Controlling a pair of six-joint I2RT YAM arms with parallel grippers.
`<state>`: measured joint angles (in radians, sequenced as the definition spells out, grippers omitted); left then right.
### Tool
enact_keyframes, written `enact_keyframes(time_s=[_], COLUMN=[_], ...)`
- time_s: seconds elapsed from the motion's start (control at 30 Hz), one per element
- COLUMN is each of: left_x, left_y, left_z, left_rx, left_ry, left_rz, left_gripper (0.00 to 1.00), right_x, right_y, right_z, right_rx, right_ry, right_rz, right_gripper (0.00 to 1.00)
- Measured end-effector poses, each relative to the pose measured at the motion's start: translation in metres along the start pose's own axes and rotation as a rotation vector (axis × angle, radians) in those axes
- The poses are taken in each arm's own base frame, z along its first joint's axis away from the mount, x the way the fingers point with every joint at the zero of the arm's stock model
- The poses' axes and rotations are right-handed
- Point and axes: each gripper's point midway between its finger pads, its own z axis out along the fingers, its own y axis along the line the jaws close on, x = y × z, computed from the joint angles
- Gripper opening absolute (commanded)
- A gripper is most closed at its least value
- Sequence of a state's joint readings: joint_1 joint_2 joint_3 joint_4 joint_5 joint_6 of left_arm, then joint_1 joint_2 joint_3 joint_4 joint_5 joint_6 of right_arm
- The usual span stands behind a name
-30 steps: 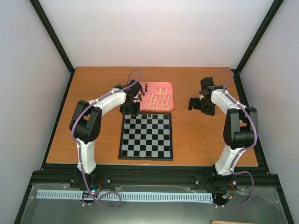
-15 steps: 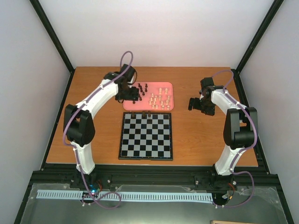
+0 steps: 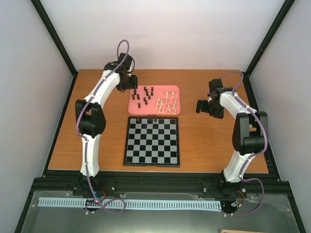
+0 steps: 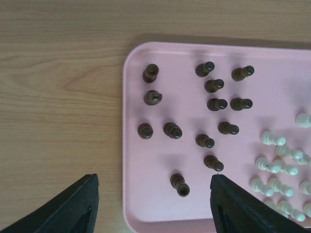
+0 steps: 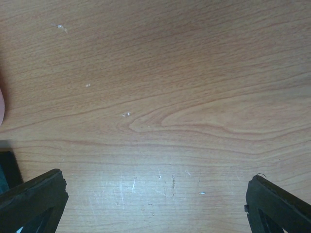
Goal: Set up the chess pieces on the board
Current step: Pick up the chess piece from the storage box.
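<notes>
The board (image 3: 152,145) lies at the table's middle, with a few dark chess pieces (image 3: 151,118) standing on its far row. Most chess pieces stand on a pink tray (image 3: 133,109) behind it: dark ones (image 4: 212,86) on the left part, cream ones (image 4: 273,167) on the right. My left gripper (image 3: 131,85) hovers open over the tray's left end. In the left wrist view its fingers (image 4: 73,208) straddle the tray's edge, and one dark piece (image 4: 180,184) stands below, between them, untouched. My right gripper (image 3: 200,108) is open and empty over bare wood to the right of the tray.
The right wrist view shows only scratched wooden tabletop (image 5: 160,111) between the right gripper (image 5: 155,206) fingertips. A black frame and grey walls bound the table at the back and on both sides.
My left arm has swung back and to the left, from the board's far edge to the tray's left end, and its jaws have widened. The right arm stays still.
</notes>
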<state>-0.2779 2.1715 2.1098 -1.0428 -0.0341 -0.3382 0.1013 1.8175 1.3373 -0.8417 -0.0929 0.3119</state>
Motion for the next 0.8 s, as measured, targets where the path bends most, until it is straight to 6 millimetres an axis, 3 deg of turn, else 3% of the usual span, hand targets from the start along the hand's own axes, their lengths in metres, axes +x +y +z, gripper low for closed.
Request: enact_keyframes(time_s=[0.13, 0.4, 0.8], left_x=[0.002, -0.003, 0.004], left_y=[-0.006, -0.007, 0.006], left_z=[0.025, 0.067, 0.08], left_rx=[0.019, -0.002, -0.073], left_ry=[0.043, 0.065, 0.082], left_rz=[-0.01, -0.032, -0.032], left_gripper=[0.48, 0.39, 0.36], right_x=[-0.001, -0.001, 0.001], right_y=[0.0, 0.0, 0.001], right_z=[-0.001, 0.0, 0.007], right_rx=[0.003, 0.001, 0.001], right_ry=[-0.004, -0.002, 0.022], right_rz=[0.0, -0.001, 0.001], right_gripper=[1.0, 1.0, 1.0])
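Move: The left hand, its fingers part open, has below it the near dark chess piece in the left-hand column of the pink storage box, about 3 cm ahead and some 11 cm down. A similar dark piece stands 2 to 3 cm to the right of that one; the knight is about 3 cm and the rook about 5 cm beyond it, both a shade to its right. From the right hand that chess piece lies roughly 45 cm left, 15 cm ahead and slightly lower. The left hand sinks about 7 cm over the left edge of the storage box and reaches some 3 cm forward in the first half of the way, towards the near dark chess piece of the left column, then slows to a stop above it. On the way the fingers close from about two-thirds open to about a third, shutting on nothing yet, and the wrist tips some 5 degrees further down so that the piece comes between the two fingertips as seen from the wrist. ##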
